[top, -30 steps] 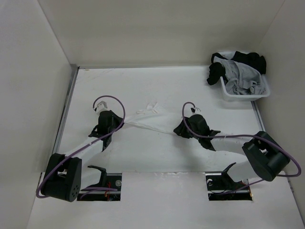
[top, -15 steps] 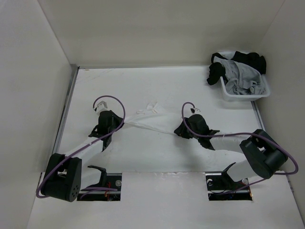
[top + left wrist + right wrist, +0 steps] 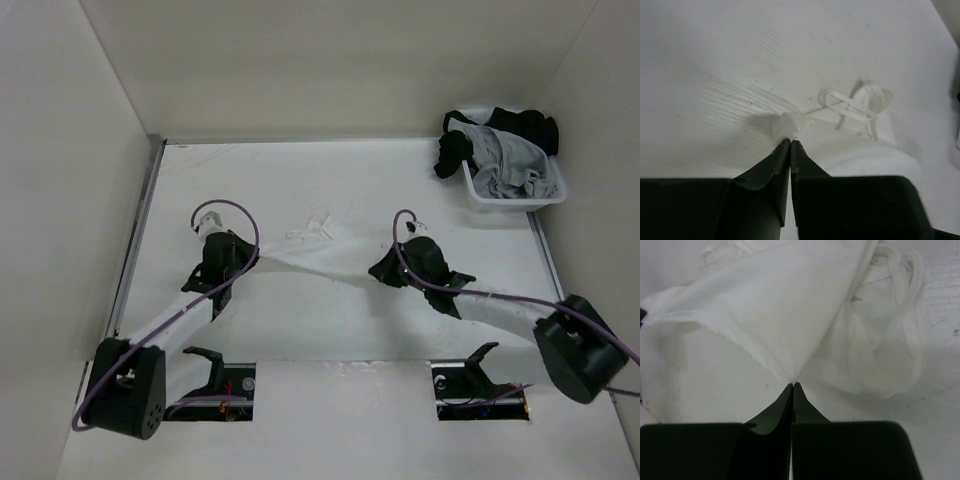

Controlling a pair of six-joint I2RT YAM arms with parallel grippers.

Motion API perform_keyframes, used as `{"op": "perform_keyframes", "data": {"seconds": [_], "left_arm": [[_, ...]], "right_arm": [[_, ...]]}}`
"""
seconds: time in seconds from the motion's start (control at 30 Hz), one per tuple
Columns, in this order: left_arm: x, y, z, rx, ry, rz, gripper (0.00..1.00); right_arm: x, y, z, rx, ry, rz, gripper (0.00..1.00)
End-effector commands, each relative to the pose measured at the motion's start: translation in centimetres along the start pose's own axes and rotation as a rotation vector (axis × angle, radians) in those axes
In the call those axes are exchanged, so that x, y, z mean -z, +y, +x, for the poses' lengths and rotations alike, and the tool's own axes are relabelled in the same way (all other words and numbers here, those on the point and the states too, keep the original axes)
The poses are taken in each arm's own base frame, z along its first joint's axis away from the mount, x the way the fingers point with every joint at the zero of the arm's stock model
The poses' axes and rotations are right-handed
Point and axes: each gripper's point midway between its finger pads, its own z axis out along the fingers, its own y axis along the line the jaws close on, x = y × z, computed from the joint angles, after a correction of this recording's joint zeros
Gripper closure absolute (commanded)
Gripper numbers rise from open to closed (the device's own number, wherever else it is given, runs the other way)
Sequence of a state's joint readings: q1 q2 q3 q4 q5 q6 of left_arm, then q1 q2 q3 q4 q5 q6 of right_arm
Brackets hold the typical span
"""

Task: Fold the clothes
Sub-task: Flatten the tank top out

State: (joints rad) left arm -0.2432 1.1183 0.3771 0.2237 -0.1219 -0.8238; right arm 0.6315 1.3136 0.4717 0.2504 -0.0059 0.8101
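The clothes, a thin white top with narrow straps, lie stretched in a band across the middle of the table between my two grippers. My left gripper is shut on a bunched corner of the clothes at the band's left end; the straps lie loose just beyond. My right gripper is shut on a pinched fold of the clothes at the right end, the fabric fanning out from its tips.
A white bin at the table's back right holds a grey garment and black garments. Walls enclose the table on the left, back and right. Purple cables loop over both arms.
My right gripper has shut on the fabric and shifted slightly right; its elbow swung down and right. The left arm's base joint dropped a little, its grip unchanged.
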Motion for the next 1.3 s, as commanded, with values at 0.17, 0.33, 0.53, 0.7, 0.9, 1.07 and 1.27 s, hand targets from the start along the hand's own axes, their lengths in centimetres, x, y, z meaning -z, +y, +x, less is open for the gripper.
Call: {"op": "perform_keyframes", "data": {"seconds": [0.17,0.33,0.53,0.7,0.9,1.07,1.27], "left_arm": [[11.5,-12.4,-11.4,0.129,-0.232,0.362,0.97],[19.7,-17.0,-15.5,0.148,-0.323,0.526,0.97],[25.7,-20.3,-18.9,0.154,-0.414,0.631,0.98],[23.1,-20.6,-18.4,0.148,-0.394,0.573,0.97],[11.7,-17.2,-16.9,0.139,-0.341,0.346,0.97],[4.2,-16.7,-19.5,0.196,-0.319,0.282,0.97],[4.1,-21.6,-24.3,0.182,-0.375,0.358,0.97]], "right_arm": [[14.1,11.0,-9.7,0.108,-0.278,-0.239,1.0],[22.8,15.0,-12.8,0.152,-0.386,-0.339,1.0],[29.4,19.1,-14.1,0.166,-0.419,-0.451,1.0],[26.9,20.4,-13.5,0.218,-0.385,-0.425,1.0],[16.8,18.6,-17.0,0.202,-0.329,-0.359,1.0],[9.7,18.0,-23.0,0.167,-0.321,-0.32,1.0],[9.7,20.6,-29.8,0.177,-0.383,-0.346,1.0]]}}
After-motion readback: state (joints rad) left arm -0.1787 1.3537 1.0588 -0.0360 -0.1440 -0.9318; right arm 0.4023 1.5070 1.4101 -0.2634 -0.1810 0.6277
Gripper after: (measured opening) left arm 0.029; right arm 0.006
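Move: Each hand already holds a corner of the tank top's gathered edge, a few centimetres off the table. The cloth's middle is about 15 cm right and 1 cm ahead of the left hand, and some 9 cm left and 6 cm ahead of the right. From the right hand, the left strap loops lie 12 cm left and 11 cm ahead, the right strap about 3 cm right and 7 cm ahead. Up steeply, both hands together, some 38 cm while drawing about 10 cm back towards the bases, the fingers tipping up 35 to 45 degrees. Then both reverse into a quick forward-and-down swing, the left about 20 cm out, the right about 25, fingers tipping most of the way down again. Both pinches keep their corners, ending ahead of where they began and still high above the table. ##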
